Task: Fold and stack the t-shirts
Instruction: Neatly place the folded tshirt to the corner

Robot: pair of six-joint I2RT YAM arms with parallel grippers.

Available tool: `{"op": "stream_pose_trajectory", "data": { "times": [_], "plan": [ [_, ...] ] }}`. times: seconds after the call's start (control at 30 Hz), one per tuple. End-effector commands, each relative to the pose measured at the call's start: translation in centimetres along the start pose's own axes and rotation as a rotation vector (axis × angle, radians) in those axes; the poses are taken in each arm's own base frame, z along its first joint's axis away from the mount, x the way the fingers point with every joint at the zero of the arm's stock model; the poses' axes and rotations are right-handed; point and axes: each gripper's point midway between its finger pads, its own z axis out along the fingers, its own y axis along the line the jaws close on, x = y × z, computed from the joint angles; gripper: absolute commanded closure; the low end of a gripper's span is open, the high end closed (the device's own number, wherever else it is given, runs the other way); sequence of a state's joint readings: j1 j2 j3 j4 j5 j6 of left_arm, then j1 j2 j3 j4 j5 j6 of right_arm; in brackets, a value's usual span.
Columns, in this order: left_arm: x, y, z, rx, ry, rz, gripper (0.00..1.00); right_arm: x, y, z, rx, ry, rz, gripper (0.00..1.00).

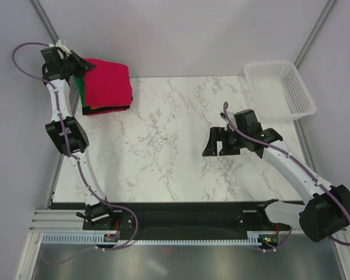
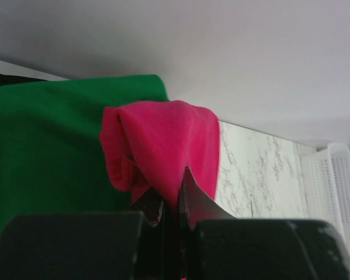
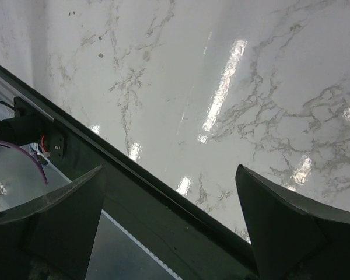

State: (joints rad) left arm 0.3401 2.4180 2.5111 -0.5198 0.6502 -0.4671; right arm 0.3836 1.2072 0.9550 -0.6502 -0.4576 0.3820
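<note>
A stack of folded t-shirts lies at the table's far left corner, with the crimson-pink shirt (image 1: 109, 83) on top. A green shirt (image 1: 79, 93) shows at its left edge and a dark layer (image 1: 108, 111) underneath. My left gripper (image 1: 92, 66) is at the stack's back left corner, shut on a bunched fold of the pink shirt (image 2: 163, 140). The fold rises from between the jaws (image 2: 172, 201), over the green shirt (image 2: 46, 146). My right gripper (image 1: 213, 143) hovers open over bare marble right of centre, nothing between its fingers (image 3: 169, 175).
A white lattice basket (image 1: 280, 87) stands at the far right corner, also seen in the left wrist view (image 2: 332, 186). The marble table (image 1: 163, 151) lies between the arms. Its dark near rail (image 3: 134, 192) shows in the right wrist view. Walls enclose the back and sides.
</note>
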Motion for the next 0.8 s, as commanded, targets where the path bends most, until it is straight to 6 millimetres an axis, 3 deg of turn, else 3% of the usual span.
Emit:
{"op": "stream_pose_trajectory", "data": {
  "times": [0.0, 0.2, 0.37, 0.4, 0.43, 0.5, 0.53, 0.57, 0.63, 0.73, 0.77],
  "plan": [
    [-4.6, 1.3, -0.4, 0.000, -0.151, 0.074, 0.98, -2.1, 3.1, -0.3, -0.042, -0.042, -0.068, 0.02],
    [-5.7, 7.3, 1.4, -0.094, -0.252, 0.068, 0.98, -1.4, 3.6, 2.1, -0.022, 0.012, -0.077, 0.02],
    [-5.8, 10.1, 2.3, -0.160, -0.297, 0.072, 0.95, -0.9, 3.3, 3.7, -0.003, 0.045, -0.076, 0.02],
    [-5.3, 10.6, 2.6, -0.157, -0.286, 0.062, 0.89, -0.9, 3.4, 3.8, -0.004, 0.045, -0.080, 0.02],
    [-5.2, 10.5, 2.7, -0.146, -0.281, 0.055, 0.68, -1.0, 3.4, 3.9, -0.001, 0.044, -0.080, 0.02],
    [-4.6, 11.0, 2.7, -0.147, -0.266, 0.025, 0.42, -0.9, 3.4, 3.9, -0.001, 0.042, -0.083, 0.02],
    [-4.9, 10.0, 2.3, -0.132, -0.266, 0.025, 0.07, -0.9, 3.4, 3.8, 0.003, 0.037, -0.083, 0.02],
    [-4.8, 9.9, 2.1, -0.129, -0.263, 0.009, 0.01, -0.9, 3.4, 3.6, 0.002, 0.033, -0.087, 0.02],
    [-6.0, 7.9, 0.9, -0.113, -0.278, -0.005, 0.00, -0.6, 3.5, 3.2, 0.000, 0.026, -0.088, 0.02],
    [-6.7, 6.6, -0.7, -0.158, -0.297, -0.035, 0.00, -0.5, 3.8, 2.2, -0.007, 0.006, -0.092, 0.02],
    [-7.2, 5.1, -2.0, -0.171, -0.311, -0.033, 0.00, -0.4, 3.8, 1.9, -0.009, 0.000, -0.096, 0.02]
  ]
}}
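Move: The left hand holds the red shirt by its far left part above the shirt stack, whose middle lies about 9 cm back, 5 cm to the right and some 13 cm below. The red shirt's own middle is roughly 8 cm back and 6 cm right, hanging about 7 cm lower; the green shirt topping the stack is some 6 cm back, 1 cm right and 10 cm down. From the right hand, the stack lies about 50 cm left, 31 cm ahead and 5 cm lower. Still pinching the red shirt, the left hand swings about 8 cm left while sinking some 7 cm and reaching some 4 cm forward, carrying the gripped end towards the stack's far left corner as the wrist turns a little over 10 degrees counter-clockwise. Once down there it all but stops and opens its fingers wide, letting go of the shirt, while the right hand, empty and open, shifts about 4 cm left over the bare table. ##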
